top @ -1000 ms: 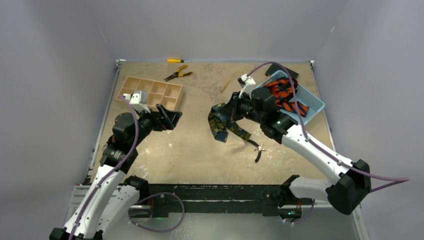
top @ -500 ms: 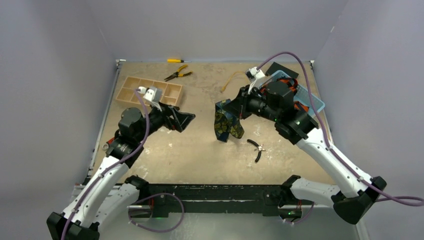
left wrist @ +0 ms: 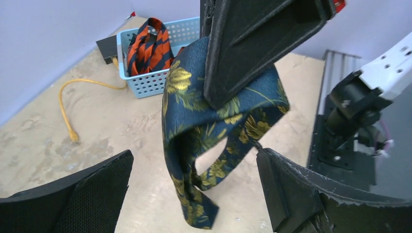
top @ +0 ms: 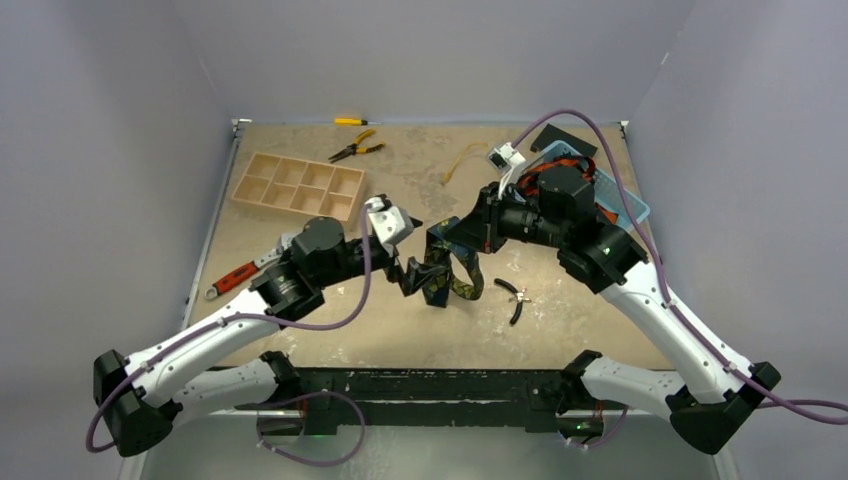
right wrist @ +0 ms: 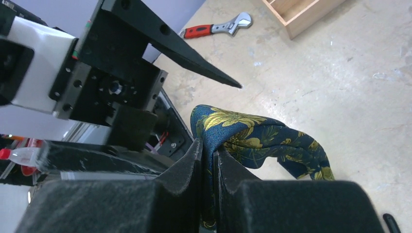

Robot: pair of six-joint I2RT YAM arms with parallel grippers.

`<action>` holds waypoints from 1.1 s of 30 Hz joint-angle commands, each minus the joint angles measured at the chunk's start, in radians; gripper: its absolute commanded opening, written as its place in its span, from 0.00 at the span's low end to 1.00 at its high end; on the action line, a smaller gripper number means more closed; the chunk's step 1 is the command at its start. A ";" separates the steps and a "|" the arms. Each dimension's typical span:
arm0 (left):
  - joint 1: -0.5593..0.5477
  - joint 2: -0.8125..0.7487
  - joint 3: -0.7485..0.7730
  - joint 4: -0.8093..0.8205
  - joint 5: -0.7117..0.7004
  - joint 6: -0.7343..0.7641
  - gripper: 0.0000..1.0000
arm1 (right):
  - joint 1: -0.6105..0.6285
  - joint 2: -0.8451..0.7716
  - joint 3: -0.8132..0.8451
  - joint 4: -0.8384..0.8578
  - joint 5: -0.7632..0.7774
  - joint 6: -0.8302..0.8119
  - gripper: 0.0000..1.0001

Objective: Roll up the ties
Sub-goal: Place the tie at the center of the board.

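Observation:
A dark navy tie with gold-yellow flowers hangs folded in a loop above the table's middle. My right gripper is shut on its upper fold, and the cloth is pinched between the pads. The tie's loose end dangles just above the table. My left gripper is open wide, its two fingers standing on either side of the hanging tie without touching it. Orange-red ties with black stripes lie in the blue basket, partly hidden behind my right arm in the top view.
A wooden compartment tray sits back left. Yellow-handled pliers and a screwdriver lie at the back. A thin yellow cord runs near the basket. Small cutters lie under my right arm, a red-handled wrench at the left.
My left arm has swung right from the wooden tray, open, until its fingers flank the tie. My right gripper has kept the tie raised and lifted it higher.

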 commanded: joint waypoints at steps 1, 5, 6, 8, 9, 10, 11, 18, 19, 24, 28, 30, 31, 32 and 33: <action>-0.040 0.065 0.084 0.013 -0.117 0.198 0.97 | -0.002 -0.013 0.067 -0.011 -0.045 0.014 0.13; -0.040 0.100 0.097 0.040 -0.160 0.229 0.92 | -0.002 -0.016 0.083 -0.022 -0.058 0.014 0.13; -0.040 0.109 0.097 0.055 -0.175 0.228 0.85 | -0.002 -0.018 0.088 -0.023 -0.063 0.014 0.13; -0.040 0.132 0.104 0.066 -0.198 0.232 0.67 | -0.002 -0.018 0.093 -0.023 -0.069 0.016 0.13; -0.040 0.141 0.109 0.068 -0.211 0.228 0.56 | -0.002 -0.017 0.096 -0.023 -0.070 0.017 0.13; -0.040 0.148 0.107 0.076 -0.216 0.222 0.48 | -0.002 -0.017 0.097 -0.022 -0.071 0.017 0.13; -0.040 0.148 0.102 0.101 -0.210 0.203 0.47 | -0.002 -0.016 0.098 -0.022 -0.073 0.017 0.13; -0.040 0.143 0.069 0.193 -0.182 0.129 0.56 | -0.002 -0.015 0.094 -0.008 -0.079 0.027 0.13; -0.040 0.142 0.065 0.206 -0.182 0.122 0.52 | -0.002 -0.015 0.093 -0.006 -0.079 0.029 0.13; -0.040 0.144 0.048 0.242 -0.195 0.103 0.02 | -0.002 -0.015 0.095 -0.001 -0.082 0.037 0.14; -0.040 0.130 0.029 0.255 -0.263 0.070 0.00 | -0.002 -0.034 0.107 -0.005 -0.027 0.036 0.50; -0.041 0.107 0.018 0.266 -0.329 0.049 0.00 | -0.002 -0.069 0.110 -0.017 0.082 0.026 0.68; -0.040 0.093 0.019 0.270 -0.365 0.045 0.00 | -0.002 -0.099 0.106 -0.017 0.174 0.018 0.72; -0.040 0.074 0.026 0.270 -0.403 0.045 0.00 | -0.002 -0.134 0.091 -0.011 0.242 0.003 0.77; -0.040 0.061 0.041 0.265 -0.435 0.030 0.00 | -0.002 -0.175 0.064 0.000 0.293 -0.005 0.79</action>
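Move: Just beyond the left fingertips, the near part of the tie, draped from the right fingers, lies about 4 cm ahead and 3 cm to the right, at nearly the same height. From the right hand this part is some 2 cm ahead and 3 cm left, about level. On the board, roughly 30 cm below the left hand, the black-handled pliers lie about 19 cm right and nearly level fore-and-aft, the wooden tray some 26 cm ahead and 28 cm left. Reaching forward about 5 cm and slightly right, the wide-open left hand closes its fingers on the draped tie beside the right fingertips, turning some 10–15 degrees counter-clockwise. The right hand keeps its pinch almost in place, rising about 2 cm, then opens wide, lets go of the tie and starts up and to the right, away from the left hand. ##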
